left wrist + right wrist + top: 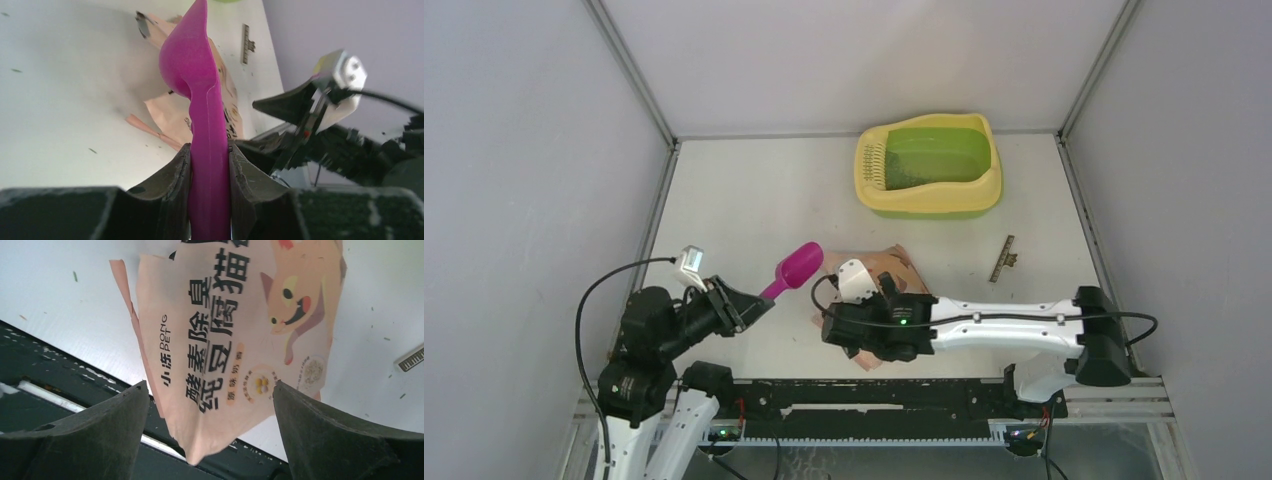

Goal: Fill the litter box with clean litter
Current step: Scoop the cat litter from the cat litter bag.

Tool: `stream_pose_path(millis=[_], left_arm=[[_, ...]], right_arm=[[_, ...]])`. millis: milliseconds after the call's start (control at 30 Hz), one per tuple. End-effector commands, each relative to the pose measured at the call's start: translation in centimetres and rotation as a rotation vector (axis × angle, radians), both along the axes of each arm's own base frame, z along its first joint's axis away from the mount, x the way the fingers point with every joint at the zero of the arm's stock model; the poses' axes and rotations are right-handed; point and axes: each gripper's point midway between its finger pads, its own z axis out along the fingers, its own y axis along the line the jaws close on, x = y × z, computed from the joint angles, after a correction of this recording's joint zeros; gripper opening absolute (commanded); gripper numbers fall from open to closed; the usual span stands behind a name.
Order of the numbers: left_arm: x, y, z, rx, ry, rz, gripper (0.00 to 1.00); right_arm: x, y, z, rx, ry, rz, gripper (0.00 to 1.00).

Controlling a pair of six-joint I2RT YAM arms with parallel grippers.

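The litter box (924, 207), with a pale yellow rim and a lime-green basin, stands at the far side of the table, its grille end to the left. My left gripper (757, 301) (210, 148) is shut on the handle of a magenta scoop (798, 265) (189, 60), which it holds off the table with the bowl pointing toward the bag. My right gripper (862, 335) (210, 388) hangs open above the peach-pink printed litter bag (889, 266) (225, 330), whose lower corner shows between the wide-spread fingers. A few tiny specks of litter (385, 338) dot the tabletop.
A small brownish metal strip (1003, 258) (410, 358) lies on the table to the right of the bag. A black rail (874, 394) runs along the near edge under the bag's corner. Grey walls enclose the table on three sides.
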Motion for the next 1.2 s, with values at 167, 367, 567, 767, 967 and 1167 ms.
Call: stream_pose_path(millis=[167, 367, 567, 767, 967, 1167], left_arm=[[-3.5, -0.8, -0.9, -0.117, 0.103, -0.033, 0.03], [-3.6, -0.2, -2.4, -0.125, 0.206, 0.038, 0.03], [-1.4, -0.1, -2.6, -0.136, 0.260, 0.105, 0.03], [1.1, -0.5, -1.9, -0.138, 0.281, 0.117, 0.03], [2.8, -1.1, -1.4, -0.158, 0.285, 0.110, 0.03], [3.0, -1.4, -1.7, -0.159, 0.299, 0.096, 0.03]], right_arm=[[0.9, -3.4, 6.8, 0.245, -0.049, -0.134, 0.99], [1.3, -5.9, 5.8, 0.295, -0.039, -0.178, 0.99], [1.8, -7.9, 4.8, 0.361, -0.028, -0.183, 0.99], [2.3, -8.9, 4.4, 0.383, -0.029, -0.170, 0.99], [2.4, -9.0, 3.4, 0.399, -0.013, -0.159, 0.99], [2.4, -8.8, 2.5, 0.395, 0.002, -0.150, 0.99]])
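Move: The open right hand hangs over the bag's near left part, with the cat litter bag's middle some 6 cm ahead, 5 cm right and 10 cm below. The held scoop's bowl is about 7 cm ahead of that hand, 4 cm left and 6 cm above; the litter box is roughly 33 cm ahead and 14 cm right. From the left hand, the bag lies about 5 cm ahead, 13 cm right and 20 cm below. Open right hand arcs about 10 cm right over the bag; left backs, then advances, tipping the scoop down. ##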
